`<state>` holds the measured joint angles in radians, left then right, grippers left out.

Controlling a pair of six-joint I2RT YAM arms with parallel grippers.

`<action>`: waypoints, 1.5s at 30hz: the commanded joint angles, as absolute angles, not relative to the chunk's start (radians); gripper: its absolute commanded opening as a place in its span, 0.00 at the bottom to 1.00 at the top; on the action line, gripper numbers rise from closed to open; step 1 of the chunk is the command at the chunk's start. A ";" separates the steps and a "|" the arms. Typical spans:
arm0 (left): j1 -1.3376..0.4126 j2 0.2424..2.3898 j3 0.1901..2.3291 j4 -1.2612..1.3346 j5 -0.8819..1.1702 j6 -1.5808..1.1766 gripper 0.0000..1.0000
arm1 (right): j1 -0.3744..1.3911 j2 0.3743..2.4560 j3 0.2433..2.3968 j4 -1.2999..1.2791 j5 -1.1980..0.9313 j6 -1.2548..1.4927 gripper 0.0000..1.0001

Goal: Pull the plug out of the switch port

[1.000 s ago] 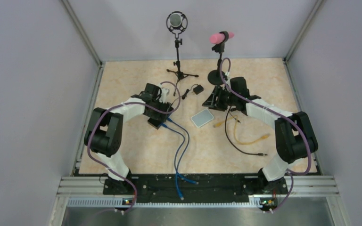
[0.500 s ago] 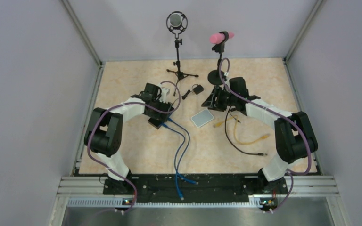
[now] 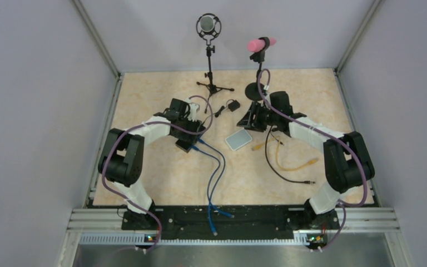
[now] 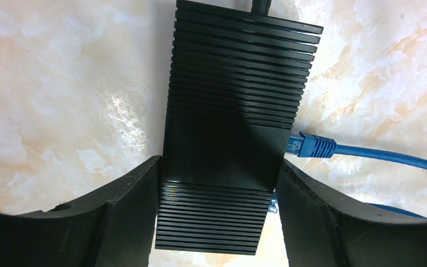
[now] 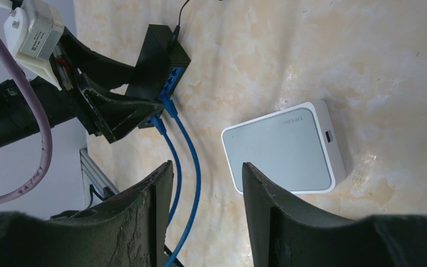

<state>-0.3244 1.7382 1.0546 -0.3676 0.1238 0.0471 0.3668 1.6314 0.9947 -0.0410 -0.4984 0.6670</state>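
Note:
The black ribbed switch [image 4: 233,111] lies on the marble-patterned table, left of centre [image 3: 185,144]. My left gripper [image 4: 218,183] is shut on it, with one finger pressed against each long side. A blue plug [image 4: 310,146] sits in a port on the switch's right side. A second blue plug [image 4: 273,201] peeks out behind the right finger. Both blue cables [image 3: 216,167] run toward the near edge. My right gripper [image 5: 207,167] is open and holds nothing. It hangs above the table just behind and to the right of a white router [image 5: 283,147].
The white router [image 3: 238,139] lies mid-table. A yellow cable [image 3: 294,165] and a thin black cable [image 3: 275,169] lie at the right. At the back stand a microphone stand [image 3: 208,50], a stand with a pink top [image 3: 261,43], and a small black adapter [image 3: 233,105].
The left arm's elbow has shifted slightly to the left. The switch and the blue cables have shifted slightly to the right, and the right arm slightly to the left.

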 commanded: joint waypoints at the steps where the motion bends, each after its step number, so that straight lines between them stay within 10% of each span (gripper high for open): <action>1: -0.324 1.709 1.048 -0.352 0.151 0.042 0.59 | 0.386 1.644 0.994 0.015 -0.511 0.677 0.49; 9: -0.325 1.670 1.052 -0.367 0.307 0.026 0.43 | 0.399 1.649 0.999 0.032 -0.510 0.693 0.49; 30: -0.329 1.584 0.947 -0.437 0.185 -0.080 0.41 | 0.690 1.832 1.153 -0.112 -0.255 0.638 0.49; 45: -0.331 1.517 0.899 -0.394 0.255 -0.057 0.45 | 0.572 1.807 1.105 -0.157 -0.076 0.619 0.49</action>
<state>-0.3264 1.5635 0.9062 -0.4332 0.2070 -0.0643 0.6479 1.8431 1.1202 -0.1345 -0.1364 0.6445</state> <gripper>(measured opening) 0.735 0.490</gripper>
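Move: The blue plug in the near-right side of the black switch lies about 18 cm left of the right hand, 6 cm back and 9 cm below. A second blue plug sits 3 cm farther back and 3 cm farther left of it. The white box lies almost under the right hand, 4 cm back and 10 cm down. From the left hand, already gripping the switch, the first plug is some 5 cm to the right and 2 cm back, the second 2 cm right and 5 cm back. Sweeping left about 9 cm while sinking and drawing back, the open right hand nears the plugged side of the switch, then swings some 3 cm back right and forward, still sinking to low beside the white box's left end, fingers tipping down nearly 20 degrees and staying half open. Meanwhile the left hand keeps its grip across the switch and draws it back about 5 cm after a brief shift right. ##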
